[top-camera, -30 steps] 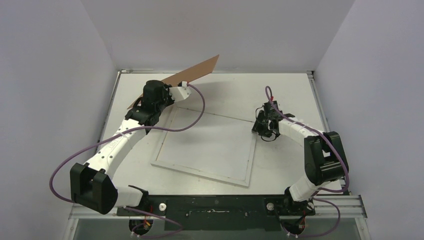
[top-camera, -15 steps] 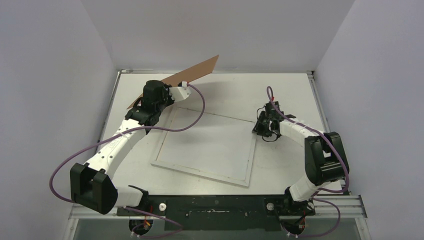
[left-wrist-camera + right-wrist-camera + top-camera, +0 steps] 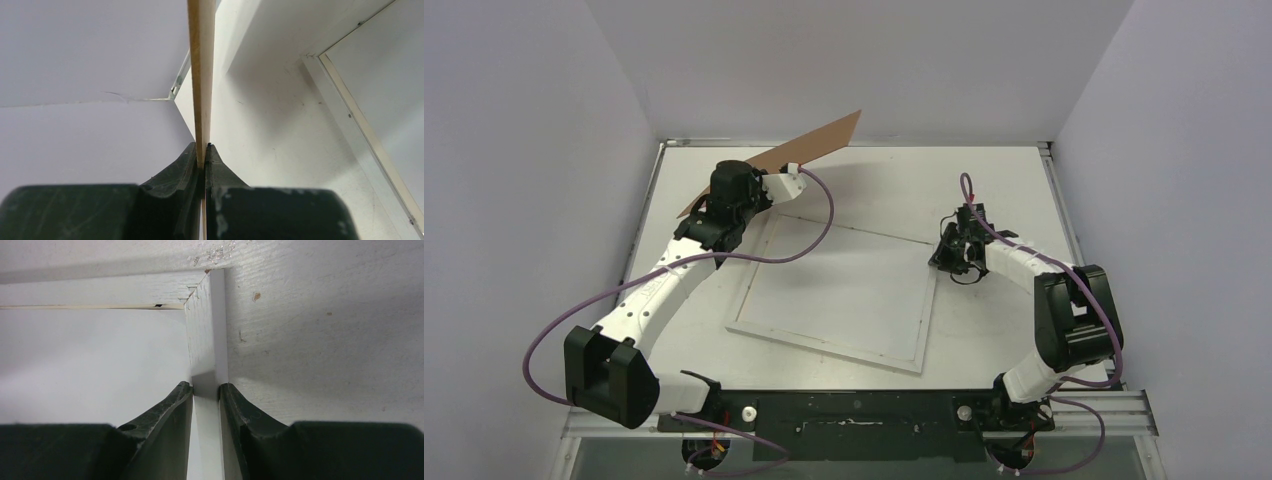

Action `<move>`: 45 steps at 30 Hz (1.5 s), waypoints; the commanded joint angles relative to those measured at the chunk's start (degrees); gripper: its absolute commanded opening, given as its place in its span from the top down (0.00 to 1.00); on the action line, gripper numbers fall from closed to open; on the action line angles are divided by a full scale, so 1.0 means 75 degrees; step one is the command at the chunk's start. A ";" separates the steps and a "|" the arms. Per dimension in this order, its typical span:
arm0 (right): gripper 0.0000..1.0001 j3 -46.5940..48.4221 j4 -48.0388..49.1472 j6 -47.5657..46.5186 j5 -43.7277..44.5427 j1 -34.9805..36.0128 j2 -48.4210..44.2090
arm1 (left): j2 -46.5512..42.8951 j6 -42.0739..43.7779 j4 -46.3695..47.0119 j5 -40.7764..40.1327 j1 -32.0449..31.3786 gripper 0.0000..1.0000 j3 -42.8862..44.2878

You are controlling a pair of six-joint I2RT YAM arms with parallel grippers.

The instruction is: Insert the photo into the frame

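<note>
The frame [image 3: 824,348] lies flat mid-table, a narrow white border around a pale middle. My right gripper [image 3: 946,256] sits at its right edge near the far corner. In the right wrist view the jaws [image 3: 205,386] press both sides of the white border strip [image 3: 207,330], shut on it. My left gripper [image 3: 729,178] is at the far left, shut on the edge of a brown backing board [image 3: 829,140] held tilted above the table. The board's thin edge [image 3: 201,75] runs up from the closed jaws [image 3: 202,150]. The photo is out of view.
White walls close in the table on the left, back and right. The frame's left border [image 3: 360,125] passes just right of the raised board. Purple cables loop from both arms over the table.
The right gripper has closed further on the frame's right edge. The left arm and the board have stayed put.
</note>
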 commanded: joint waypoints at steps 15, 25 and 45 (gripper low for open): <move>0.95 -0.0202 0.0317 -0.0012 -0.0002 -0.0161 -0.0480 | -0.0361 -0.0005 0.0825 -0.0170 -0.0043 1.00 0.0199; 0.95 -0.0336 0.0596 -0.0119 -0.0252 -0.0225 -0.0572 | -0.0383 0.0036 0.0831 -0.0177 -0.0043 1.00 0.0171; 0.28 0.0234 0.0113 -0.0564 -0.0201 -0.0288 -0.1051 | -0.0408 0.0062 0.0825 -0.0170 -0.0043 1.00 0.0158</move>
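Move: The right hand has the frame's right rail between its fingers, with the far right corner about 4 cm straight ahead. The frame's middle lies roughly 16 cm to this hand's left and 5 cm back, at about the same height. The backing board, held up by the left hand, is some 28 cm left, 12 cm ahead and 20 cm higher. From the left hand, the frame's middle is about 14 cm back, 15 cm right and 22 cm below. The right hand keeps its pinch on the frame's right rail near the far corner, easing back towards its base by only about half a centimetre, then spreads its fingers wide, lets go and lifts nearly straight up by about 3 cm, quickening as it leaves, the fingertips tipping up about 5 degrees. Meanwhile the left hand stays in place, still gripping the backing board aloft beyond the frame. ##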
